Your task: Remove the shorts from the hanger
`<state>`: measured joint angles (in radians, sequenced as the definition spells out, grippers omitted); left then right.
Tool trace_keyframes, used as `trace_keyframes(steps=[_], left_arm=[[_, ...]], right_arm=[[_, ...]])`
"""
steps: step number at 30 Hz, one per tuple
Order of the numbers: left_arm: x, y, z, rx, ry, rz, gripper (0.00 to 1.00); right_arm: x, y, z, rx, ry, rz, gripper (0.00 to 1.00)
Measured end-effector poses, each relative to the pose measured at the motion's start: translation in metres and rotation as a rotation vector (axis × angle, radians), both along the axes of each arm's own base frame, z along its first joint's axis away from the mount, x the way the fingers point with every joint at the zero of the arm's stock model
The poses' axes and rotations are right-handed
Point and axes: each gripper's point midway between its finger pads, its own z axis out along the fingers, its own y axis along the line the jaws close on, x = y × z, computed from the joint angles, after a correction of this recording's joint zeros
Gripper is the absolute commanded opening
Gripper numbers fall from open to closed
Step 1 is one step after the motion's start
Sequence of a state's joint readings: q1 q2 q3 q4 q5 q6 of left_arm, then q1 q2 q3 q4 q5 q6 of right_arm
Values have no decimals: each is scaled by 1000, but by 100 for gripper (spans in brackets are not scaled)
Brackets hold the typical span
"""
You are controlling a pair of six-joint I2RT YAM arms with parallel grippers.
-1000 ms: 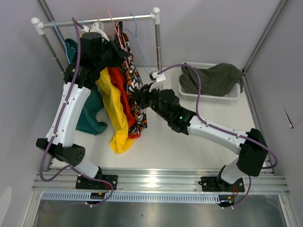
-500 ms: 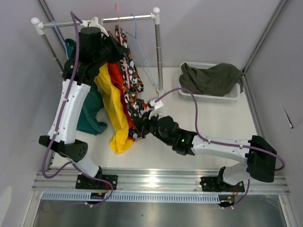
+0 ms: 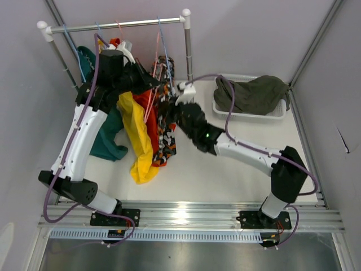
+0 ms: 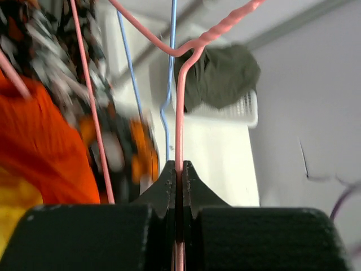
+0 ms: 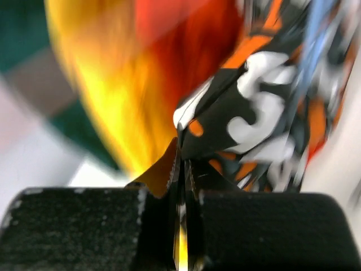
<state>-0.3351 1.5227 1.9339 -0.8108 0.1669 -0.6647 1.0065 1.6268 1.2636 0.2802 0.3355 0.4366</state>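
Note:
My left gripper is shut on the pink wire hanger, just below its twisted neck. Patterned shorts, red-orange shorts and yellow shorts hang bunched below it. My right gripper is shut on a fold of the patterned shorts, close beside the hanger. Teal shorts hang at the left, behind my left arm. Dark olive shorts lie in the white basket at the right.
The clothes rail runs along the back between two white posts. Blue wire hangers dangle from it near the right post. Grey walls close in both sides, and a metal rail runs along the near edge.
My right gripper closed on the patterned shorts, then swung toward the front and back toward the rack with the cloth. My left gripper moved slightly down and right with the hanger.

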Motion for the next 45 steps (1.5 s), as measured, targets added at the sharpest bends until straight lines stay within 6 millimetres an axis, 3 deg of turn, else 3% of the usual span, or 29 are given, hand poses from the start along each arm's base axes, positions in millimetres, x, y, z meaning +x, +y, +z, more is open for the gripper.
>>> trace_keyframes(steps=[1, 3, 5, 8, 10, 12, 16, 19, 21, 25, 29, 32, 35, 39, 45], left_arm=[[-9, -2, -5, -12, 23, -22, 0], [-24, -6, -7, -37, 40, -63, 0], [-35, -7, -1, -55, 35, -87, 0], [-46, -2, 14, -64, -3, -85, 0], [-47, 1, 29, -65, -41, -78, 0], [-44, 4, 41, -67, -73, -61, 0], [-29, 7, 57, -64, -118, -25, 0], [-7, 6, 58, -55, -120, 0, 0], [13, 5, 59, -53, -128, 20, 0], [55, 7, 51, -42, -129, 71, 0], [83, 8, 30, -39, -94, 101, 0], [94, 6, 15, -35, -63, 104, 0], [97, 5, 5, -35, -43, 105, 0], [100, 3, -6, -35, -39, 103, 0], [96, 4, -9, -39, -50, 102, 0]], right_arm=[[21, 2, 20, 34, -22, -23, 0], [64, -15, 44, 68, -49, -93, 0], [91, -27, 61, 94, -67, -137, 0], [99, -40, 59, 102, -50, -159, 0], [84, -44, 42, 90, -13, -141, 0], [55, -52, 12, 54, 52, -119, 0], [-17, -79, -39, -35, 162, -92, 0], [-59, -112, -44, -67, 172, -107, 0], [-70, -143, -24, -42, 145, -156, 0], [-66, -213, 44, 73, 7, -309, 0], [-37, -288, 120, 115, -154, -533, 0], [-10, -330, 182, 134, -267, -673, 0], [22, -360, 227, 150, -352, -750, 0], [78, -393, 271, 163, -418, -808, 0], [164, -399, 321, 229, -492, -749, 0]])
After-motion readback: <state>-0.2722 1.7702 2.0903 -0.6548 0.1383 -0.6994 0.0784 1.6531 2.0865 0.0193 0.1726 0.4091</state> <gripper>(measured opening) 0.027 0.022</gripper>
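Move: The patterned shorts are already pinched in the right hand; the white basket they go to lies about 24 cm ahead of that hand, 37 cm to its right and some 25 cm below. Next to the hand's way, the rack post stands roughly 22 cm ahead and 7 cm right, while the red shorts hang about 8 cm to its left, level with it fore and aft. From the left hand, on the pink hanger, the patterned shorts are some 6 cm right, 3 cm ahead and 15 cm below. The patterned shorts stay pinched as the right hand jerks them forward and up about 10 cm, back and down past its start, then sweeps them right, away from the pink hanger, rising and finally reaching forward to high over the basket side, turning clockwise some 45 degrees and tipping up. The left hand keeps the pink hanger, drawing back and up, then pushing forward and sinking. ##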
